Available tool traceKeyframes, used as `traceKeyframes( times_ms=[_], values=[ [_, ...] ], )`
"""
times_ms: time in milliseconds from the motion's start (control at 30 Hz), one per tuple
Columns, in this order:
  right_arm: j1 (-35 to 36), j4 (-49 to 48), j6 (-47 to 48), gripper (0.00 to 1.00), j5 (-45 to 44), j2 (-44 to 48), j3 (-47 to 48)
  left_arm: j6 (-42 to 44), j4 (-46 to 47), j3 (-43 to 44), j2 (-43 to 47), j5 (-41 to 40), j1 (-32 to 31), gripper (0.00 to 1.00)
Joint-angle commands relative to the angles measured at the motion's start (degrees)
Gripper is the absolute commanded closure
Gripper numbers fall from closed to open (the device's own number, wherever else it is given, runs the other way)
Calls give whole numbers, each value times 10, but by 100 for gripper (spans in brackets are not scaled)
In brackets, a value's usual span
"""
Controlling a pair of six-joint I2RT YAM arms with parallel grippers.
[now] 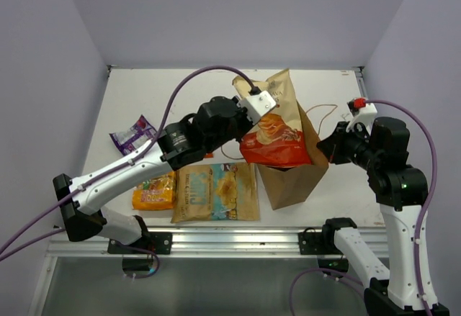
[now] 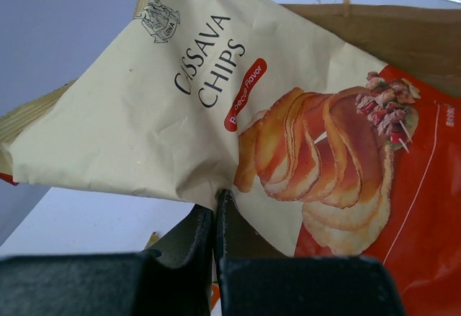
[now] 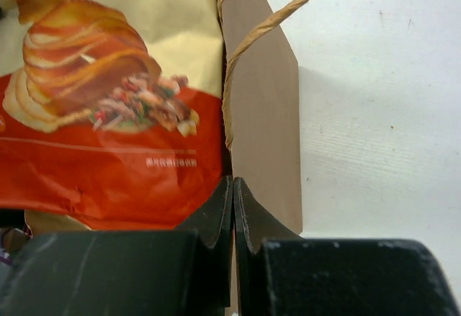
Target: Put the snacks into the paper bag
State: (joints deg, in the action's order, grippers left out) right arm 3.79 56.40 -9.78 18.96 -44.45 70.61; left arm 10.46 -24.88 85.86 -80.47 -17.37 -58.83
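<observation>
A red-and-cream cassava chips packet (image 1: 277, 136) hangs over the mouth of the brown paper bag (image 1: 295, 179). My left gripper (image 1: 251, 123) is shut on the packet's left edge, and the pinch shows in the left wrist view (image 2: 215, 199) under the packet (image 2: 216, 93). My right gripper (image 1: 326, 147) is shut on the bag's right rim; in the right wrist view it (image 3: 233, 184) clamps the bag wall (image 3: 266, 114) below the twine handle (image 3: 266, 24). On the table lie a purple snack (image 1: 133, 134), an orange-yellow snack (image 1: 155, 190) and a large tan-and-blue snack (image 1: 216, 192).
The white table (image 1: 180, 100) has grey walls on three sides. A metal rail (image 1: 230, 240) runs along the near edge by the arm bases. Purple cables loop over both arms.
</observation>
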Motion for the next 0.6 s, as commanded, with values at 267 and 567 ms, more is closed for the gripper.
traceKeyframes(
  times_ms=[267, 567],
  values=[
    [1, -5, 10, 100, -8, 2, 15, -47, 31, 90, -31, 53, -127, 100],
    [1, -2, 10, 100, -5, 2, 20, -57, 34, 142, -75, 66, -137, 40]
  ],
)
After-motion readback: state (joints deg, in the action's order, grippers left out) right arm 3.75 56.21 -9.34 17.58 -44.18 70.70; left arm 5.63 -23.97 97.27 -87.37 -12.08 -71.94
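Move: My left hand already grips the cassava chips, whose middle lies about 6 cm to its right and 5 cm below. The paper bag's middle is some 12 cm to this hand's right, 7 cm back and 17 cm below. A beige snack pack lies on the table roughly 10 cm back, 9 cm left and 33 cm down. From my right hand, shut at the bag's right rim, the bag's middle is about 8 cm left, level front to back, and 14 cm below. Carrying the cassava chips over the paper bag's mouth, I sweep my left hand about 13 cm diagonally back and to the right, rising some 4 cm late on and turning clockwise about 15 degrees. Near the end its fingers open to a bit over half and let the pack go, while my right hand keeps its pinch on the bag's right rim. ##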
